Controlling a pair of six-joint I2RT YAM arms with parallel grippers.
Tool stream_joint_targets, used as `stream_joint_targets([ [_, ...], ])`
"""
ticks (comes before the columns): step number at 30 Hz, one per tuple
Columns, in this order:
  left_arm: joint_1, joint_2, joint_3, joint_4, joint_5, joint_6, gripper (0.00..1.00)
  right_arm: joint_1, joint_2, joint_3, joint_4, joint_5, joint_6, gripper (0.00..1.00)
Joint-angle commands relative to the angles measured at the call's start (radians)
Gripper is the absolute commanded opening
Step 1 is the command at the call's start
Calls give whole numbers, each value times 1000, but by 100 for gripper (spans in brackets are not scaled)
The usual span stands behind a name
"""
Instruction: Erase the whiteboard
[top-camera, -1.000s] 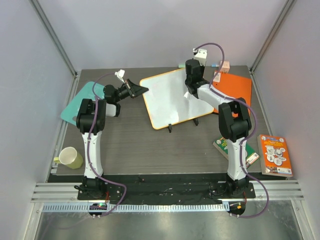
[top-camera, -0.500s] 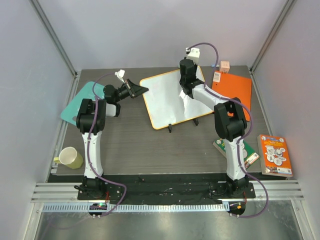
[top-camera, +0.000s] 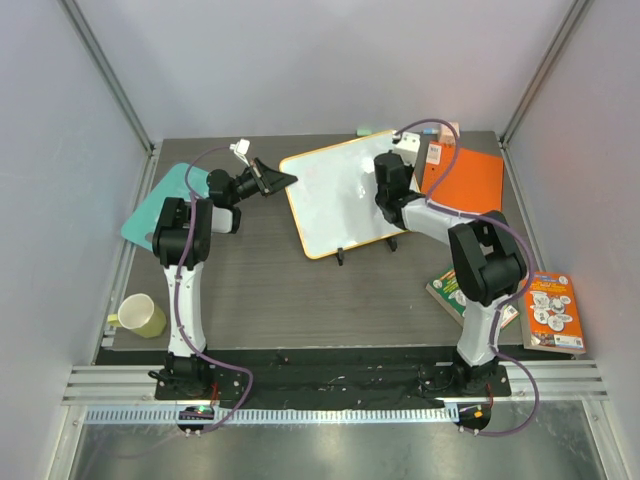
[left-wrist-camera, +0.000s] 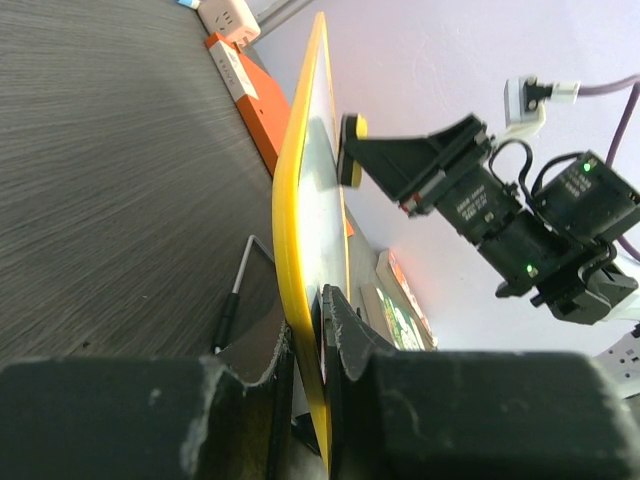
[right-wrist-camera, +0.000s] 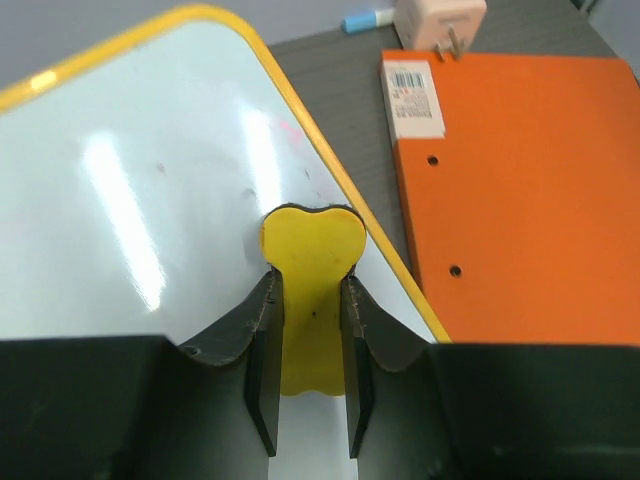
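The whiteboard (top-camera: 335, 200) lies at the back middle of the table, its white face bare except for faint specks (right-wrist-camera: 160, 170). My left gripper (top-camera: 286, 180) is shut on its left yellow rim, which shows edge-on in the left wrist view (left-wrist-camera: 295, 230) with the jaws pinching it (left-wrist-camera: 318, 325). My right gripper (top-camera: 386, 198) is shut on a yellow eraser (right-wrist-camera: 312, 300) whose pad rests on the board (right-wrist-camera: 130, 210) close to its right rim. The left wrist view also shows that eraser (left-wrist-camera: 350, 150) against the board.
An orange folder (top-camera: 468, 180) lies right of the board, with a white plug adapter (right-wrist-camera: 435, 22) and a blue marker (right-wrist-camera: 365, 20) behind it. A teal sheet (top-camera: 160, 200) and a mug (top-camera: 140, 315) are at the left. Books (top-camera: 550, 310) sit at the right. A thin black rod (left-wrist-camera: 230, 300) lies by the board's near edge.
My right gripper has slid the eraser from the board's far edge back toward me, along the right side. The left gripper and the board have stayed still.
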Motion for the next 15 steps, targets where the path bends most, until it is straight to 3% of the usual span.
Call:
stream_joint_targets([
  [1,-21,-12,8,265,71,76,0,-4,-131,-129,-75,3,113,1],
  [7,-21,-18,-1,264,70,79,3,13,-252,-316,-124,-46,237,1],
  [15,-21,-23,-3,265,70,79,3,113,-261,-417,-198,-43,318,1],
])
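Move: The eraser in my right hand already rests against the sloping whiteboard near its right edge; the lower right corner I wipe towards lies about 12 cm back, 6 cm right and 8 cm below. The right black board foot is roughly 15 cm back, 2 cm left and 12 cm below, and the orange folder about 3 cm back, 13 cm right and 12 cm below. From my left hand, that corner is some 10 cm back, 28 cm right and 7 cm lower. In one quick stroke I drag the yellow eraser down the whiteboard's slope with my right hand, about 10 cm back towards my base and 6 cm down, towards the lower right corner. My fingers keep their grip as the wrist tips some 10 degrees further downward. My left hand stays put, still pinching the board's left edge. ##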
